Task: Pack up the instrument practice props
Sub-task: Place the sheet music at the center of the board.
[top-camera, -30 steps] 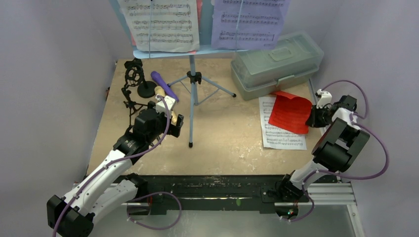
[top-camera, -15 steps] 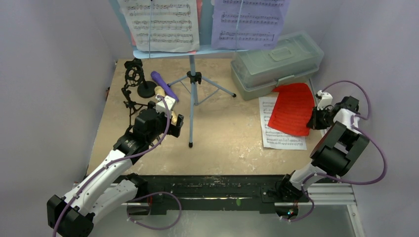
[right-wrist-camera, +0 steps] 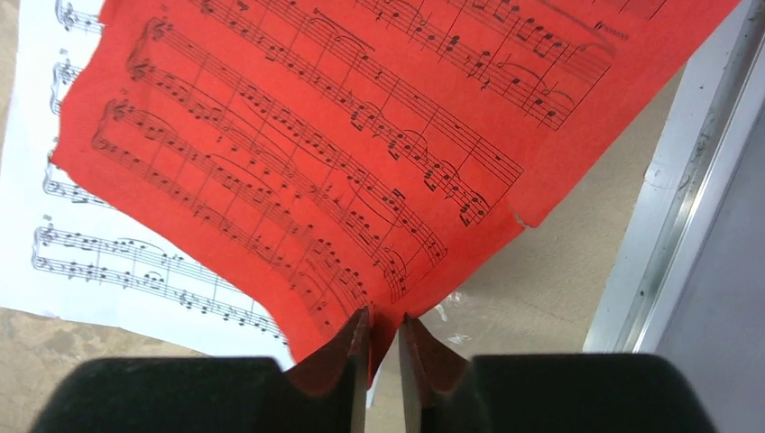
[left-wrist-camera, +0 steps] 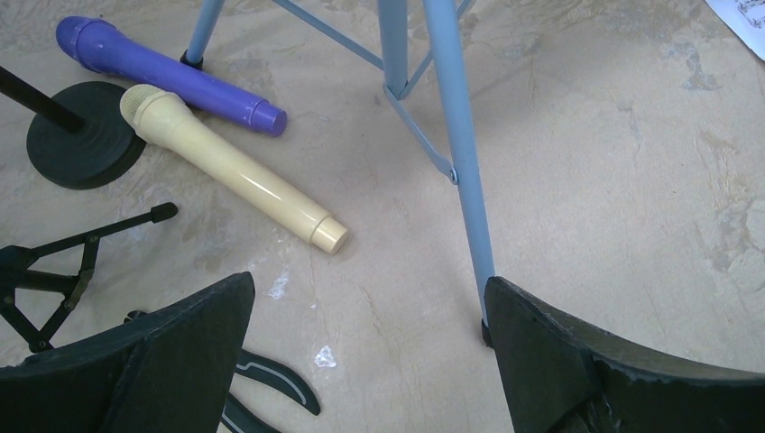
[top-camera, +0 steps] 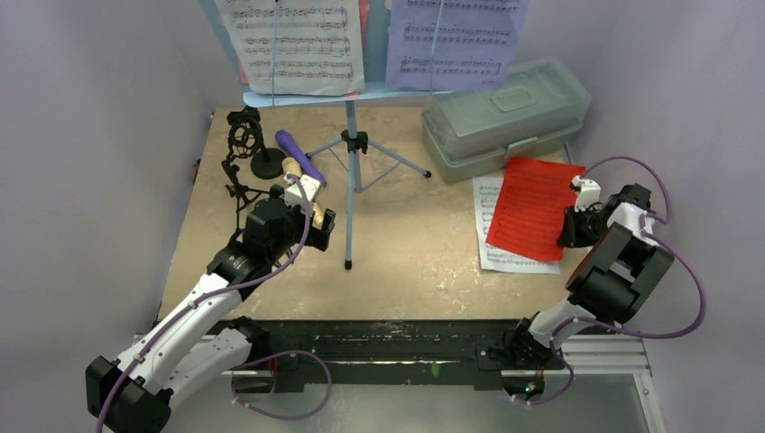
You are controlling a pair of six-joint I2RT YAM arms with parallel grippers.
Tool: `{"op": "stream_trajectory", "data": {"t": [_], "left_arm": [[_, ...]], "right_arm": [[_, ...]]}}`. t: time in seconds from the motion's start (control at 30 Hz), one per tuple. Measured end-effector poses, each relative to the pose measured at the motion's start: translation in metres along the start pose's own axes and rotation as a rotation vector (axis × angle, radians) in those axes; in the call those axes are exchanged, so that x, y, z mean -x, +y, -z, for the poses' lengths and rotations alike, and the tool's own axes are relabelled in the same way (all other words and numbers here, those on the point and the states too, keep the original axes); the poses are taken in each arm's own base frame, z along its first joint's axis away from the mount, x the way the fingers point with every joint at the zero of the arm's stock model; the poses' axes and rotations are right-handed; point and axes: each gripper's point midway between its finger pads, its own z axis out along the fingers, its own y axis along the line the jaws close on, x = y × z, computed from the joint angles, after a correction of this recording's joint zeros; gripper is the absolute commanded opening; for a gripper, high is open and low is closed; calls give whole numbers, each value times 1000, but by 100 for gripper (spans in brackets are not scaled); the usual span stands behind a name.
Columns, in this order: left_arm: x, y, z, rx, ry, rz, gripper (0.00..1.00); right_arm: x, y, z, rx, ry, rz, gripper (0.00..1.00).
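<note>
A red sheet-music page lies flat, partly over a white page. My right gripper is at the red page's near right corner. Its jaws stand a narrow gap apart and the corner pokes up between them, against one finger only. My left gripper hangs wide open and empty over bare table. Ahead of it lie a tan microphone and a purple microphone. Also there are a round-base holder and a black tripod holder. The pale-blue music rack holds a white page and a lavender page.
A translucent grey-green lidded box sits shut at the back right, just beyond the red page. One rack leg comes down beside my left gripper's right finger. A metal rail edges the table on the right.
The red page was curled up off the table and now lies flat, spread toward the front. My right gripper has shifted slightly nearer. The left arm is unmoved.
</note>
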Motion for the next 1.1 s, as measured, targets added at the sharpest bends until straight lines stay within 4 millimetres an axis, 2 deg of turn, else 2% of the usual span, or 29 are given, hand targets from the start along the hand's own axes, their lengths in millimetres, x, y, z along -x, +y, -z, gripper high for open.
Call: {"op": "stream_trajectory", "data": {"t": [0.1,0.3,0.5,0.73,0.93,1.1], "left_arm": [[0,0,0,0,0,0,100],[0,0,0,0,0,0,100],[0,0,0,0,0,0,100],[0,0,0,0,0,0,100],[0,0,0,0,0,0,100],[0,0,0,0,0,0,100]], "right_arm": [[-3,-3,0,-13,15,11,41],[-1,-5,6,-37,10,33,49],[26,6,38,-35,-68,129,52],[71,43,85,68,-227,287,61],[103,80,117,194,-341,372,69],[129,120,132,301,-401,443,73]]}}
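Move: The red sheet's middle lies about 10 cm ahead and 8 cm left of the right hand, a few centimetres lower; its near right corner is between the barely parted fingertips. The white sheet under it centres roughly 4 cm ahead and 13 cm left. The green box stands some 32 cm ahead and 15 cm left. From the idle left hand, the red sheet is about 9 cm ahead and 62 cm right, 17 cm below. Staying low over the sheet's near right corner at first, the right hand spreads its barely parted fingers and lets the corner go. It then rises quickly, about 20 cm, swinging some 10 cm left over the red sheet as it climbs, the fingers opening further, the wrist tipping up and turning counter-clockwise. ##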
